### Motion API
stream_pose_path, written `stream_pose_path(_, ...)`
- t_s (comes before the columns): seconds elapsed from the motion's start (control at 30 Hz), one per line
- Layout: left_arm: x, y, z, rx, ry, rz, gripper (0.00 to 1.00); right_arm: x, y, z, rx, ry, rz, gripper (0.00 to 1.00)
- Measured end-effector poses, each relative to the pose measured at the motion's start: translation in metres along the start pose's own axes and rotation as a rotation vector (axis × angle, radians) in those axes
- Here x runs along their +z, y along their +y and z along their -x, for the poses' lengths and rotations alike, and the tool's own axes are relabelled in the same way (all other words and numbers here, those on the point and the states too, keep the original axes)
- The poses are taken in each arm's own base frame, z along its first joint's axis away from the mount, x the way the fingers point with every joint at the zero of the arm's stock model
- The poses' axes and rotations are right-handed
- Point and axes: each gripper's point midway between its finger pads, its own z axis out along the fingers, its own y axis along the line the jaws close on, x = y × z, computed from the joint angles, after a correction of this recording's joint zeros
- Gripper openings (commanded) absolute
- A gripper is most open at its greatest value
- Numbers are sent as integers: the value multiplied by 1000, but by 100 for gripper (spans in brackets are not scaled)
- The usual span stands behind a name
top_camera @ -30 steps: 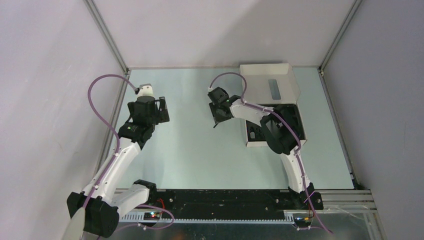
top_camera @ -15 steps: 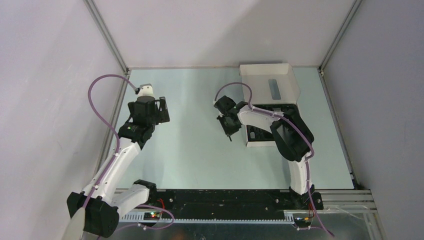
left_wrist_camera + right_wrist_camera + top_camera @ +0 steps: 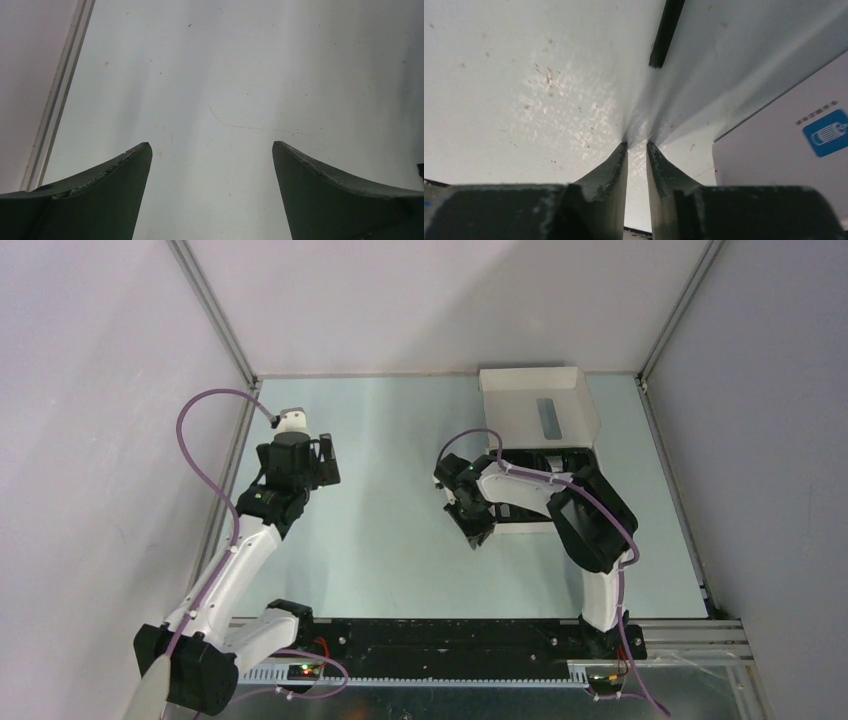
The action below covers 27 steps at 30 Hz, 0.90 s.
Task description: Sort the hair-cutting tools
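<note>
A thin black stick-brush (image 3: 666, 32) lies on the table just ahead of my right gripper (image 3: 637, 145), not between its fingers. The jaws are almost together, and bare table shows through the narrow slit between them. In the top view my right gripper (image 3: 478, 537) is low at the front left corner of the white box (image 3: 520, 410). Dark items (image 3: 560, 456) lie in the box's tray, mostly hidden by the right arm, so I cannot tell them apart. My left gripper (image 3: 212, 147) stands wide open over bare table at the left (image 3: 325, 460).
The box's lid stands raised at the back right. A box wall with a blue icon (image 3: 824, 132) is close on the right in the right wrist view. A metal frame rail (image 3: 60, 95) runs along the table's left edge.
My right arm swung from beside the box's left side toward the near edge to the box's front left corner, and its jaws narrowed. The left arm stayed still.
</note>
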Motion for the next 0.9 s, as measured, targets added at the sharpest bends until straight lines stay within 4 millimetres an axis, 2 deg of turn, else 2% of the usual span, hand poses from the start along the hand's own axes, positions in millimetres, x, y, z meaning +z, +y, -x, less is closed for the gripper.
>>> stream_pose_path(0.13, 0, 0, 0, 0, 1, -2, 97, -2, 1, -10, 11, 31, 10, 39)
stream_pose_path(0.27, 0, -1, 0, 0, 1, -3, 97, -5, 0, -5, 33, 17, 12, 46)
stream_pose_path(0.37, 0, -1, 0, 0, 1, -3, 97, -10, -2, 7, 48, -19, 8, 49)
stream_pose_path(0.47, 0, 0, 0, 0, 1, -3, 97, -17, -6, 32, 62, -79, -2, 50)
stream_pose_path(0.57, 0, 0, 0, 0, 1, -3, 97, -14, -10, 58, 78, -122, -11, 49)
stream_pose_path(0.73, 0, 0, 0, 0, 0, -3, 98, 3, -18, 76, 96, -108, -35, 48)
stream_pose_path(0.9, 0, 0, 0, 0, 0, -3, 97, 5, -19, 91, 98, -122, -46, 45)
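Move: Small brush lies flat on the table about 9 cm ahead of the right hand and 4 cm to its left, roughly 1 cm lower; its handle end is nearest the hand. The open tool case has its middle some 14 cm ahead and 16 cm to the right of that hand, at about its height. From the idle left hand, the brush is roughly 31 cm to the right, 3 cm ahead and 19 cm below. Open the right gripper from nearly shut to about half while it eases back barely 1 cm, then hop it forward and somewhat left over the table, rising about 2 cm and sinking again to just above its starting height. Travel some 9 cm in all, fingers pointing down, so the parted fingertips come down on either side of the small brush without closing. ##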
